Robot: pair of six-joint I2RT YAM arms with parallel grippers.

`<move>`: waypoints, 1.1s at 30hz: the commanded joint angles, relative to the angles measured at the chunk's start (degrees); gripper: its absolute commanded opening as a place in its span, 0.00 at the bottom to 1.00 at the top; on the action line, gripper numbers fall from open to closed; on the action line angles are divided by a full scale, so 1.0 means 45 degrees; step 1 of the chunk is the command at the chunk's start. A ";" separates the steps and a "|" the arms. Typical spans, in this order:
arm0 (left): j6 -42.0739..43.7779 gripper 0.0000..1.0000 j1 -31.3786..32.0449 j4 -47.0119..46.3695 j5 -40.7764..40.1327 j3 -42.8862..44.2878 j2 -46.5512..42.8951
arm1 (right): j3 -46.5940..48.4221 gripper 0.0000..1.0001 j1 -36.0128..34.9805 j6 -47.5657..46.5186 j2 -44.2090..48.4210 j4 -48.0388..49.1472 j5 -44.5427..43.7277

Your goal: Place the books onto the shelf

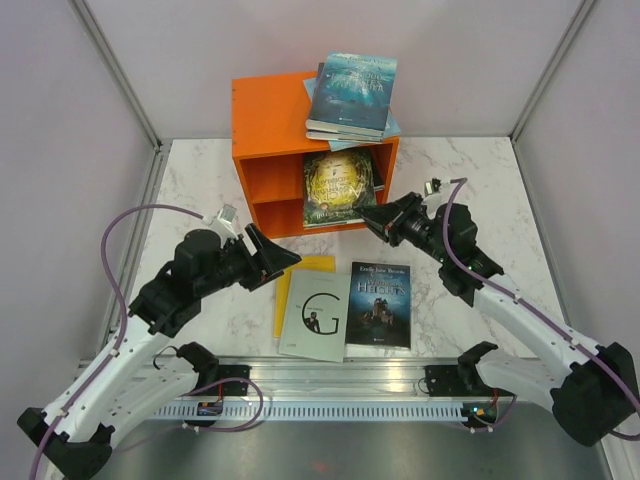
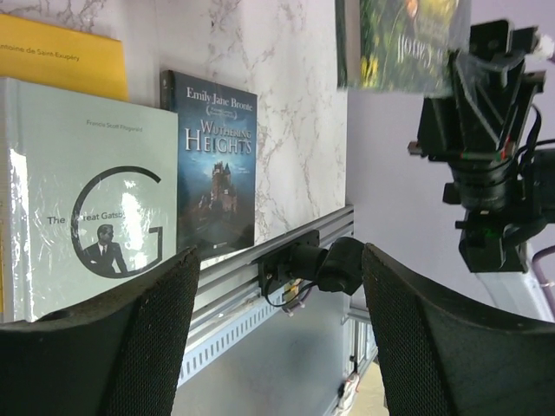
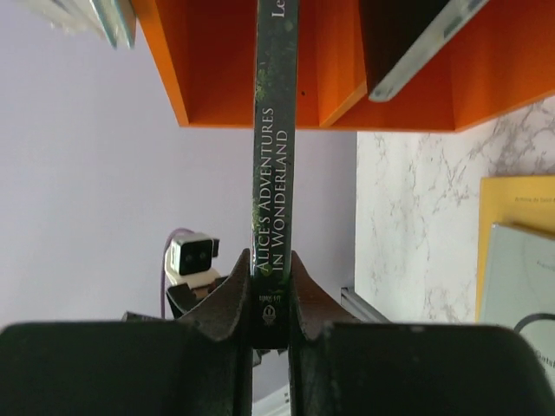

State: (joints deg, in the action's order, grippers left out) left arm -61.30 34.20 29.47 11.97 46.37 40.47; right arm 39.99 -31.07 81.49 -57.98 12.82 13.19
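The orange shelf (image 1: 268, 150) stands at the back of the table, with a stack of blue-teal books (image 1: 350, 95) on its flat top. My right gripper (image 1: 372, 218) is shut on the spine of a green-gold book (image 1: 338, 187), which it holds flat in front of the shelf's right openings. In the right wrist view the spine (image 3: 273, 191) runs from the gripper (image 3: 273, 303) up to the shelf (image 3: 225, 61). My left gripper (image 1: 275, 258) is open and holds nothing. It hovers beside a white-grey book (image 1: 316, 315), a dark blue book (image 1: 381, 303) and a yellow book (image 1: 300, 272).
A dark book (image 3: 403, 43) leans inside one shelf compartment. In the left wrist view, the flat books (image 2: 87, 199) lie near the metal rail (image 2: 260, 286) at the table's front edge. The right arm (image 2: 486, 130) stands close to the left gripper (image 2: 277, 347).
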 commanded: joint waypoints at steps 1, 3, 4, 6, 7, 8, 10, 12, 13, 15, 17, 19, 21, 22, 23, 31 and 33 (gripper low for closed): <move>0.0828 0.78 -0.0021 0.0188 -0.0218 0.0750 0.0030 | 0.1366 0.00 0.0633 -0.0239 -0.0590 0.2463 0.1089; 0.0887 0.78 -0.0040 0.0266 -0.0198 0.0847 0.0069 | 0.1913 0.00 0.1063 -0.0297 -0.1527 0.2542 0.1481; 0.0965 0.78 -0.0060 0.0267 -0.0179 0.0867 0.0128 | 0.2127 0.00 0.1142 -0.0452 -0.1859 0.2484 0.1792; 0.1004 0.77 -0.0099 0.0306 -0.0101 0.0907 0.0167 | 0.2908 0.00 0.1532 -0.0628 -0.2816 0.1999 0.2165; 0.1043 0.77 -0.0099 0.0306 -0.0101 0.0907 0.0148 | 0.3143 0.00 0.1649 -0.0765 -0.3129 0.1956 0.2321; 0.1063 0.77 -0.0118 0.0325 -0.0004 0.0926 0.0167 | 0.3455 0.00 0.1863 -0.0766 -0.3654 0.1995 0.2593; 0.1141 0.77 -0.0176 0.0345 -0.0003 0.0946 0.0187 | 0.3826 0.00 0.2214 -0.0805 -0.4144 0.1918 0.2887; 0.1219 0.77 -0.0235 0.0403 0.0094 0.1004 0.0206 | 0.4004 0.00 0.2431 -0.0883 -0.4361 0.1607 0.2986; 0.1239 0.77 -0.0236 0.0403 0.0114 0.1024 0.0245 | 0.4140 0.00 0.2528 -0.0960 -0.4421 0.1411 0.2987; 0.1317 0.77 -0.0294 0.0462 0.0134 0.1043 0.0265 | 0.4200 0.00 0.2821 -0.1078 -0.4655 0.0924 0.3045; 0.1356 0.77 -0.0352 0.0481 0.0211 0.1063 0.0284 | 0.4142 0.01 0.3037 -0.1078 -0.5006 0.0804 0.3181; 0.1375 0.76 -0.0392 0.0462 0.0231 0.1063 0.0343 | 0.4006 0.04 0.3096 -0.1040 -0.5395 0.0784 0.3396; 0.1356 0.76 -0.0431 0.0481 0.0290 0.1063 0.0498 | 0.3946 0.09 0.3096 -0.1039 -0.5709 0.0784 0.3745; 0.1356 0.76 -0.0431 0.0462 0.0290 0.1063 0.0538 | 0.3907 0.15 0.3134 -0.1039 -0.6000 0.0765 0.3942; 0.1356 0.75 -0.0431 0.0481 0.0348 0.1063 0.0596 | 0.3810 0.20 0.3135 -0.1020 -0.6100 0.0823 0.4079; 0.1512 0.75 -0.0470 0.0481 0.0388 0.1044 0.0734 | 0.2562 0.48 0.3544 -0.1390 -0.5263 0.0628 0.4392; 0.1532 0.75 -0.0509 0.0462 0.0426 0.1004 0.0734 | 0.2307 0.48 0.3720 -0.1391 -0.5067 0.0569 0.4588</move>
State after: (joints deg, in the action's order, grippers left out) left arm -57.10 32.40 31.64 12.71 49.01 44.14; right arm 51.66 -15.40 76.49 -84.07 14.06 31.57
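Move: In the right hand's pinch is Alice's Adventures in Wonderland, bound for the shelf's upper compartment, where a black book already lies about 16 cm ahead of this hand, 5 cm left and 9 cm lower. The shelf's right side wall is some 18 cm ahead and 5 cm to the hand's right; the blue book stack on top sits roughly 22 cm ahead, 3 cm left, 11 cm higher. From the left hand, the black book is about 25 cm ahead and 13 cm right, some 5 cm lower. Sliding Alice's Adventures in Wonderland spine-last into the upper compartment over the black book, the right hand drives forward about 11 cm, slowing and sinking some 4 cm as it goes in. Its fingers then open partway and let go of the spine end, while the hand keeps sinking another 3 cm, eases back about a centimetre and tips down about 10 degrees. ##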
